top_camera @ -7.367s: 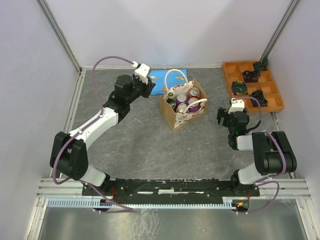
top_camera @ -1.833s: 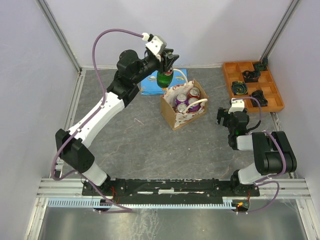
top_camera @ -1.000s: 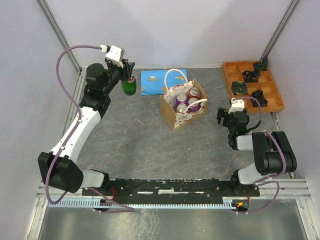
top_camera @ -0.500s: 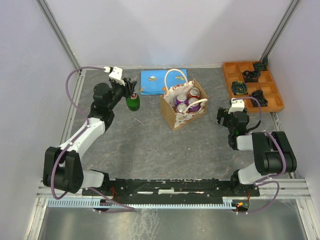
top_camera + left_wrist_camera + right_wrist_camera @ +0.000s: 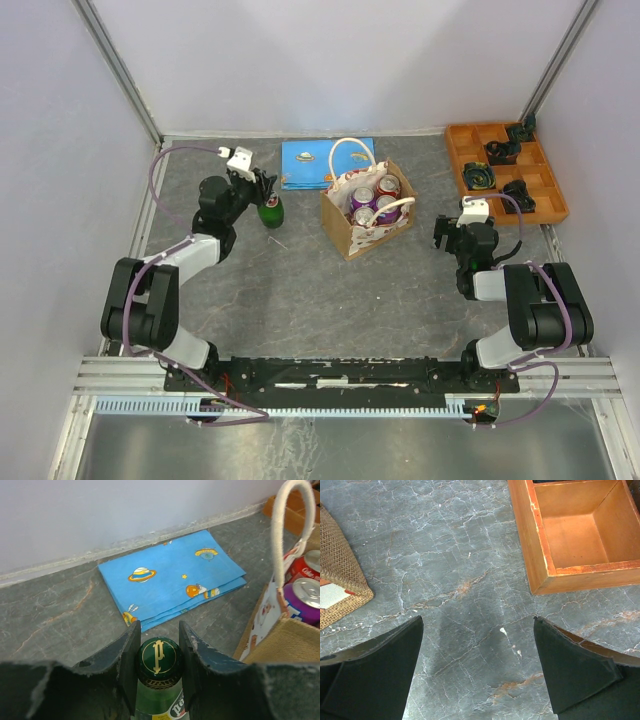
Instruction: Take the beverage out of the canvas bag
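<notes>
A green glass bottle [image 5: 270,211] with a dark green cap [image 5: 159,660] stands upright on the grey table, left of the canvas bag [image 5: 366,212]. My left gripper [image 5: 262,190] is shut on the bottle's neck, one finger on each side of the cap. The tan bag with white rope handles [image 5: 291,532] holds several purple and red cans [image 5: 375,198]; in the left wrist view its edge [image 5: 285,640] is at the right. My right gripper [image 5: 477,625] hangs open over bare table, to the right of the bag.
A flat blue cloth [image 5: 312,161] lies against the back wall behind the bottle and bag. An orange compartment tray [image 5: 505,170] with dark parts sits at the back right; its corner [image 5: 540,545] lies just ahead of the right gripper.
The left arm has taken the bottle out of the bag and brought it down toward the cloth's front edge, lowering it until it stands on the table. The right arm has not moved.
</notes>
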### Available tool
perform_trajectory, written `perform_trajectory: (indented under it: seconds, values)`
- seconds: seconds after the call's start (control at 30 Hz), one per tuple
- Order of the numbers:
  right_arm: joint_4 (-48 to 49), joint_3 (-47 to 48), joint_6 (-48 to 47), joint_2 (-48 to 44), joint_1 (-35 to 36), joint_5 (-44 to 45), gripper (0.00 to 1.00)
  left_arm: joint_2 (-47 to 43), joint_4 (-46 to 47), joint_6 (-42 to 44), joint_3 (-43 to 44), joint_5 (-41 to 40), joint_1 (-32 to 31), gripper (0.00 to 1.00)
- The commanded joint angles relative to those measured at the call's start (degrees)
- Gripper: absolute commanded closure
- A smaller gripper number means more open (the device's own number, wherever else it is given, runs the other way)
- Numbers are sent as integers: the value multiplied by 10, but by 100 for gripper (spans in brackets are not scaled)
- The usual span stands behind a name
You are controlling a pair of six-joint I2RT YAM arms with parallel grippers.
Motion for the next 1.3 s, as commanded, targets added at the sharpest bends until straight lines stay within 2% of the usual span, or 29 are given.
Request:
perform_trajectory:
  seconds: [0.0, 0.37, 0.57, 0.63, 0.73, 0.8, 0.93, 1.1, 1.27]
  values:
    - [24, 14, -3, -2, -1, -4, 1, -1, 173, -4, 5, 3, 14, 97]
    - [24, 13, -3, -2, -2, -4, 1, 15, 202, -16, -16, 2, 35, 95]
    - [24, 13, -3, -2, -1, -4, 1, 6, 196, -8, -39, 4, 35, 87]
    - [24, 13, -3, -2, -1, -4, 1, 2, 192, -5, -49, 5, 35, 78]
    - [24, 13, -3, -2, -2, -4, 1, -3, 189, -4, -63, 9, 35, 46]
    - [24, 13, -3, -2, -2, -4, 1, -6, 184, -5, -69, 8, 35, 30]
    - [24, 13, -3, -2, -2, -4, 1, -12, 176, -6, -68, 7, 35, 6]
    - [24, 13, -3, -2, -1, -4, 1, -33, 135, -7, -37, 14, 35, 2]
    - [24, 13, -3, -2, -2, -5, 1, -63, 35, 8, 31, 52, 32, 2]
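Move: The left hand already holds the green beverage bottle by its neck, the bottle's middle about 8 cm under the fingers. The table spot for it is roughly 3 cm to the left, level with the hand fore and aft and some 20 cm below. The canvas bag stands about 24 cm right and 3 cm farther out; the blue cloth lies about 17 cm ahead and 13 cm right. From the idle right hand the spot is roughly 50 cm left, 5 cm ahead and 4 cm lower. Still pinching the bottle's neck, the left hand brings it about 3 cm left and, with a small bob upwards on the way, some 3 cm down onto the table. The fingers then open wide and let go, and the hand lifts nearly 5 cm clear, its fingertips tipping up slightly. ##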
